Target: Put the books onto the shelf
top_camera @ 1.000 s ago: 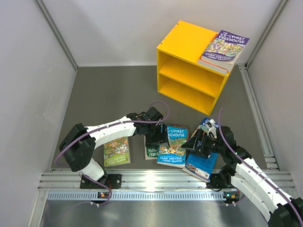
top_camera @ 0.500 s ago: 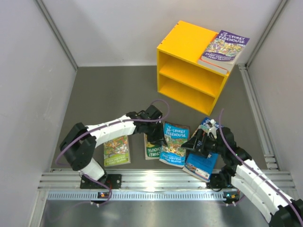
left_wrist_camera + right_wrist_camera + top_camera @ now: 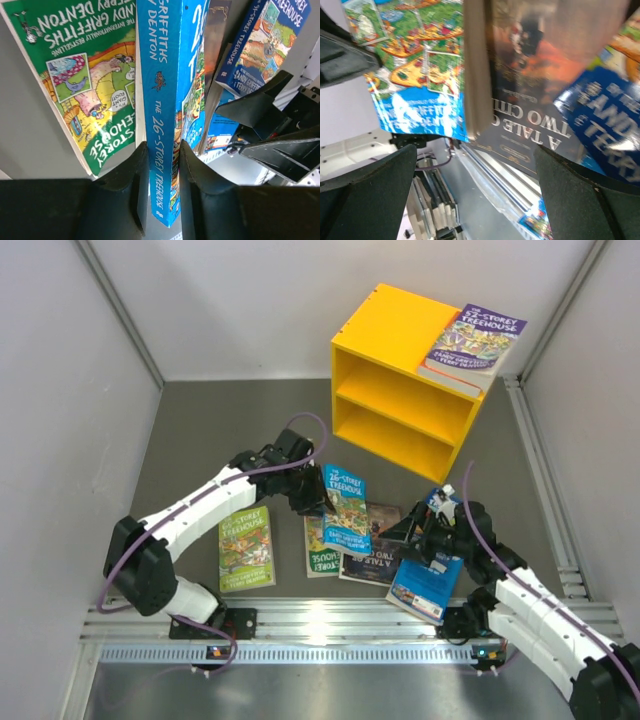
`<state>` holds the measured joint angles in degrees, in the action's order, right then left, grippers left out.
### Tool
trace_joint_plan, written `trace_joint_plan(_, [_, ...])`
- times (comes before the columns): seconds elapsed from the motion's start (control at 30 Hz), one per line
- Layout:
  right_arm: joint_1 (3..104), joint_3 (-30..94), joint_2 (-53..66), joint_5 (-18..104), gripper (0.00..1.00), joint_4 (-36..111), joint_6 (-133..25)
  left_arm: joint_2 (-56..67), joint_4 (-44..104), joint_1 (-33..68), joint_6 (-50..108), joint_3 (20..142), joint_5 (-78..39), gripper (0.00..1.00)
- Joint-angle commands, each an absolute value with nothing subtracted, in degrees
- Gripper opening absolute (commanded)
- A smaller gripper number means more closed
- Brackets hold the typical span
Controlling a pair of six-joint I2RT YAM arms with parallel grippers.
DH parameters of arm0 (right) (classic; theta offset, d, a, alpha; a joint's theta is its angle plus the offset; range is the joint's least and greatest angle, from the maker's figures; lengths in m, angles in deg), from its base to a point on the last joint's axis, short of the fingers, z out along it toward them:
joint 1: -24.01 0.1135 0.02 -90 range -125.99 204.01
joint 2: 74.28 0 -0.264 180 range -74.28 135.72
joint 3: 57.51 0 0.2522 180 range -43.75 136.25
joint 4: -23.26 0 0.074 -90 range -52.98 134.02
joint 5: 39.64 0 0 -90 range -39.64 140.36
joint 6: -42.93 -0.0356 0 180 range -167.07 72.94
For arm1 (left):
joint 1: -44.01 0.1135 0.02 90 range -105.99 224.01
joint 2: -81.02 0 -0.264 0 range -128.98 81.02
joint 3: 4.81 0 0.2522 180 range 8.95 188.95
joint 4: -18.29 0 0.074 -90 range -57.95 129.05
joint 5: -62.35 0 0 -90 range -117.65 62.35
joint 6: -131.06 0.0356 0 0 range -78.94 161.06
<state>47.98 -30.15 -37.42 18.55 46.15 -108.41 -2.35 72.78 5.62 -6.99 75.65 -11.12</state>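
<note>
My left gripper (image 3: 318, 498) (image 3: 162, 185) is shut on the spine of the blue "26-Storey Treehouse" book (image 3: 345, 508) (image 3: 162, 100), which hangs tilted above the pile. A dark "A Tale of Two Cities" book (image 3: 375, 560) (image 3: 530, 90) lies under it, next to a green book (image 3: 320, 558). Another green book (image 3: 246, 547) (image 3: 90, 65) lies further left. My right gripper (image 3: 425, 530) (image 3: 475, 170) stands open over the pile's right side, nothing between its fingers. The yellow shelf (image 3: 400, 390) stands at the back right, both compartments showing no books, with a purple book (image 3: 472, 340) on its top.
A plain blue book (image 3: 425, 585) lies by the right arm near the front rail (image 3: 330, 625). Grey walls close in the left, back and right. Bare floor lies between the pile and the shelf.
The left gripper closed on the blue book and raised it off the pile, moving back toward the shelf. The dark book beneath now shows. The right arm barely moved.
</note>
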Motion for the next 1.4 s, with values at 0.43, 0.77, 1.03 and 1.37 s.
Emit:
trace_joint_plan(0.43, [52.31, -23.45, -26.20, 18.20, 1.00, 26.73, -116.06, 4.29, 56.22, 7.35, -17.29, 76.36, 3.02, 0.00])
trace_joint_plan(0.77, [52.49, -24.76, -26.82, 18.99, 1.00, 20.43, -121.76, 7.98, 35.94, 13.24, -30.12, 68.98, 11.19, 0.00])
trace_joint_plan(1.03, [53.10, -26.09, -26.91, 19.69, 1.00, 12.77, -128.97, 8.95, 20.56, 14.91, -39.61, 65.29, 11.46, 0.00])
trace_joint_plan(1.37, [54.25, -26.88, -26.99, 22.41, 1.00, 8.80, -132.76, 9.39, 15.35, 15.09, -43.49, 62.48, 10.14, 0.00])
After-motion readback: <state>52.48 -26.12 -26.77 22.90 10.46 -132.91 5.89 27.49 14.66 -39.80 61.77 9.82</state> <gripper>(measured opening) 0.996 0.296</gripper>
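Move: The 26-Storey book hangs pinched by its spine in the left fingers, its middle about 4 cm right of that hand and 5 below. The open right gripper it goes to is some 15 cm right, 6 back and a little lower. From the right hand, the book's middle lies about 11 cm left, 6 ahead, roughly level. Beneath are the black book, 5 cm left, 2 ahead, 9 down, and the 91-Storey book, 9 right, 5 ahead, 7 down. The 26-Storey book, still pinched by the spine, is raised about 12 cm by the left hand, with a little travel forward and right, while the wrist swings its down-pointing fingers out some 40 degrees to point nearly level at the right hand. The right hand, fully open, rises about as far, going forward and left too, and levels its fingers to bring them up to the page edge. ##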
